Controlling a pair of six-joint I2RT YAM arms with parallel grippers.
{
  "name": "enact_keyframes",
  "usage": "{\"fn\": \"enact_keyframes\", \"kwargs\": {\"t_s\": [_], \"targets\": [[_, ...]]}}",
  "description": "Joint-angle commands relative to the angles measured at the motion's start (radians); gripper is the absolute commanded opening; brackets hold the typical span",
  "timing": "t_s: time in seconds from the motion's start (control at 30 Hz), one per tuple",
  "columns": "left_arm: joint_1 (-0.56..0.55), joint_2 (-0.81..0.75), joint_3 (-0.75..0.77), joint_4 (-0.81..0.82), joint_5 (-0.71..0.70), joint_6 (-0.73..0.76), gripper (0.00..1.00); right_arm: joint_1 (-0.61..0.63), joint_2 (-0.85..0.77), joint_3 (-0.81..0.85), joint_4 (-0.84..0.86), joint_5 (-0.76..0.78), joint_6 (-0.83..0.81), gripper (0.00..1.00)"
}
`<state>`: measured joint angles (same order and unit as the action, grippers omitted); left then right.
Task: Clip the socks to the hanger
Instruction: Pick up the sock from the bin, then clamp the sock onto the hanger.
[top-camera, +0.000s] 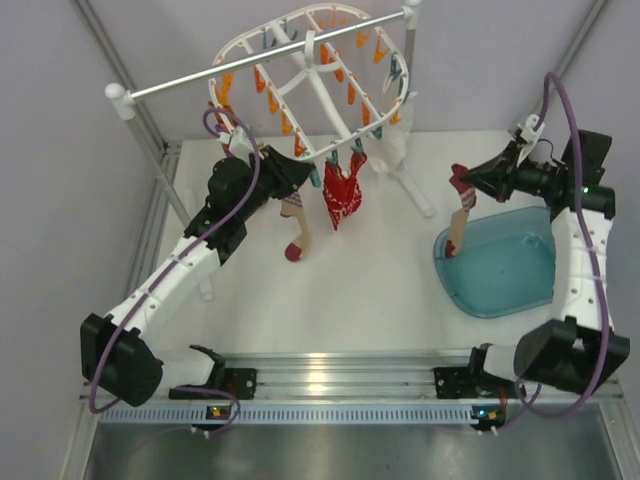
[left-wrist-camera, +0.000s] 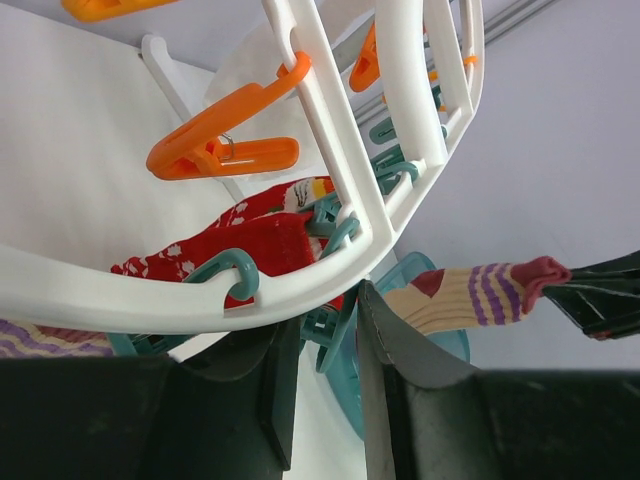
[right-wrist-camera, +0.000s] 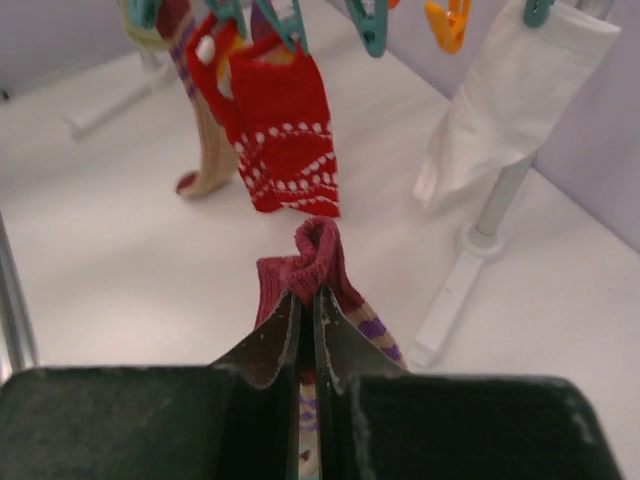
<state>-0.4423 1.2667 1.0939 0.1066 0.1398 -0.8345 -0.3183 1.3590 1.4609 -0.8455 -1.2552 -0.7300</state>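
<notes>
The white oval hanger (top-camera: 240, 45) hangs from a rail at the back, its rim (left-wrist-camera: 150, 290) crossing the left wrist view. One cream sock (top-camera: 296, 225) with purple stripes and a red toe hangs clipped under the near rim and also shows from the right wrist (right-wrist-camera: 205, 150). My left gripper (top-camera: 290, 178) is up under that rim, its jaws (left-wrist-camera: 325, 310) closed on a teal clip (left-wrist-camera: 335, 330). My right gripper (top-camera: 462, 180) is shut (right-wrist-camera: 310, 295) on the maroon cuff of the other sock (right-wrist-camera: 320, 250), which dangles (top-camera: 458, 225) over the tray's left edge.
A red patterned sock (top-camera: 342, 195) hangs clipped beside the cream one. A teal tray (top-camera: 510, 270) lies at the right. A white cloth (right-wrist-camera: 500, 110) hangs by the rail's right post. The metal rail (top-camera: 260, 60) spans the back, and an orange clip (left-wrist-camera: 220, 150) hangs from a hanger crossbar.
</notes>
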Motion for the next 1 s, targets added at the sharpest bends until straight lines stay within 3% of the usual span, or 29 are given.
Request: {"fn": "enact_keyframes", "kwargs": {"t_s": [0.0, 0.03, 0.17, 0.4, 0.5, 0.63, 0.8, 0.97], "targets": [[0.007, 0.016, 0.020, 0.041, 0.009, 0.008, 0.00, 0.053, -0.200, -0.222, 1.117, 0.002, 1.110, 0.00], [0.007, 0.020, 0.021, 0.042, 0.009, 0.006, 0.00, 0.074, -0.199, -0.232, 1.248, 0.029, 1.214, 0.00], [0.007, 0.028, 0.034, 0.048, 0.014, 0.005, 0.00, 0.194, -0.146, -0.057, 0.981, 0.140, 1.179, 0.00], [0.007, 0.026, 0.038, 0.064, 0.021, 0.009, 0.00, 0.479, -0.169, -0.207, 0.936, 0.394, 1.202, 0.00], [0.007, 0.031, 0.038, 0.067, 0.023, 0.003, 0.00, 0.609, -0.166, -0.293, 0.967, 0.519, 1.236, 0.00], [0.007, 0.039, 0.035, 0.076, 0.023, -0.009, 0.00, 0.761, -0.143, -0.399, 1.135, 0.629, 1.305, 0.00], [0.008, 0.039, 0.031, 0.082, 0.026, -0.025, 0.00, 0.857, -0.043, -0.424, 1.238, 0.688, 1.360, 0.00], [0.010, 0.033, 0.023, 0.090, 0.032, -0.037, 0.00, 0.868, 0.037, -0.430, 1.306, 0.761, 1.396, 0.00]]}}
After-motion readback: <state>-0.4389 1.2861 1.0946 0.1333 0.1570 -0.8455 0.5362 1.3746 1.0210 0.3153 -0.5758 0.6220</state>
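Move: The teal clip pinched by the left hand on the near rim of the hanger is about 31 cm to the right hand's left, neither farther out nor nearer, and roughly 1 cm higher. The hanging red sock sits some 26 cm left, 3 cm ahead and 7 cm below; the white sock about 15 cm left, 9 cm ahead and 5 cm lower. For the left hand, the clip is at its fingertips, about 1 cm ahead, 1 cm right and 1 cm down. Still pinching the striped sock by its maroon end, the right hand swings it about 26 cm left towards the teal clip, first rising some 11 cm, then sinking about 14 cm and slowing. On the way the wrist rolls about 40 degrees, the hand's own left side rising; the fingers stay shut. The left hand keeps its grip on the clip. ##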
